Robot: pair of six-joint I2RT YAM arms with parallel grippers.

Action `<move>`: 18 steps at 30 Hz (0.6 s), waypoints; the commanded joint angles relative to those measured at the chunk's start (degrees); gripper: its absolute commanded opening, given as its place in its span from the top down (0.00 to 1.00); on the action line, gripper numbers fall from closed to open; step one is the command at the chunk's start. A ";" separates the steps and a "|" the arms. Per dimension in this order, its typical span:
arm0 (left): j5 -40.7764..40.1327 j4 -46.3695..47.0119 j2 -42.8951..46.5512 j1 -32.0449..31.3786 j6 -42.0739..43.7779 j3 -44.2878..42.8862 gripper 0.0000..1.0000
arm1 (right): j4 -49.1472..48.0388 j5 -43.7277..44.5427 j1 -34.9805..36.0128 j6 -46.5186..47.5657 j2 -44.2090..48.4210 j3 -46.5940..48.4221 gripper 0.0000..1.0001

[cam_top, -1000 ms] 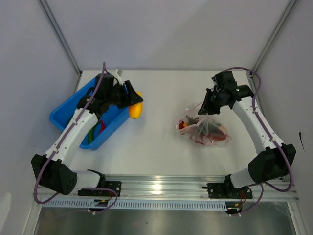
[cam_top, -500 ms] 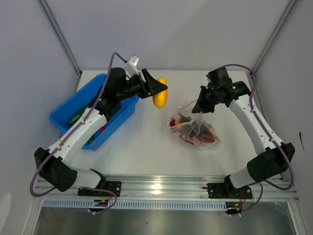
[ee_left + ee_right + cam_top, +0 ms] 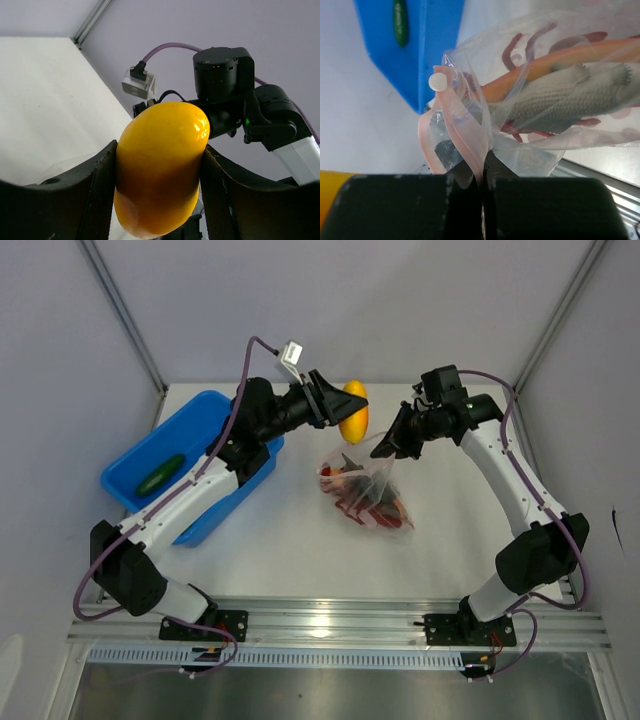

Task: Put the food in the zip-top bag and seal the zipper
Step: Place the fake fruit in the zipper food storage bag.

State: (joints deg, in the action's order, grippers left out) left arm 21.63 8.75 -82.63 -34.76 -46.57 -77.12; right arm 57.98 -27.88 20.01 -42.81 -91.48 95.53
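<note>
My left gripper [image 3: 340, 410] is shut on a yellow toy fruit [image 3: 353, 411], held in the air above the bag's mouth; the fruit fills the left wrist view [image 3: 160, 165]. My right gripper [image 3: 388, 447] is shut on the pink zipper strip [image 3: 465, 135] of the clear zip-top bag [image 3: 365, 490] and holds the mouth up. Inside the bag I see a grey fish [image 3: 570, 100], an orange piece [image 3: 540, 70] and red chillies [image 3: 375, 512]. A long green vegetable [image 3: 160, 478] lies in the blue bin [image 3: 215, 435].
The blue bin stands at the left of the white table [image 3: 300, 540]. A metal rail [image 3: 330, 615] runs along the near edge. Grey walls close off the back and both sides.
My left arm has carried the yellow fruit from the bin rightward to above the bag's mouth. My right gripper has dragged the bag leftward and lifted its mouth.
</note>
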 commanded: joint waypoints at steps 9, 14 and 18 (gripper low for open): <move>-0.36 12.51 -2.45 -3.03 -0.37 6.28 0.99 | -7.52 -9.73 -0.85 -11.94 1.74 2.30 1.00; 0.26 15.06 -2.10 -3.73 0.07 10.84 0.99 | -12.27 -10.71 -2.08 -17.13 3.50 -1.03 1.00; 1.05 17.43 -0.78 -3.82 -0.19 14.97 0.97 | -15.25 -10.88 -3.13 -19.86 4.82 -2.88 1.00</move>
State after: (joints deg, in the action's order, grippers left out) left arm 21.47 21.08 -84.97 -37.89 -46.57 -64.42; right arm 49.36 -34.57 17.28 -57.63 -91.00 92.92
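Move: The left hand already holds the yellow fruit, with the open mouth of the bag about 13 cm below it, some 3 cm back and 2 cm to its right. The right gripper, still pinching the rim, is roughly 6 cm to the left hand's right, 2 cm back and 13 cm down; the white slider lies some 5 cm left, 5 cm back and 16 cm down. From the right hand, the fruit is about 6 cm left, 2 cm ahead and 13 cm above. The left hand keeps its grip on the yellow fruit, easing to the right first and then sinking faster and faster, about 8 cm down and 2 cm right in all, with its wrist almost unturned, to bring the fruit's lower end into the bag's mouth. Meanwhile the shut right fingers keep pinching the rim and lift it about 2 cm, drifting a little left and then 2 cm forward, as that wrist rolls the fingertips up some 12 degrees and turns slightly clockwise. ##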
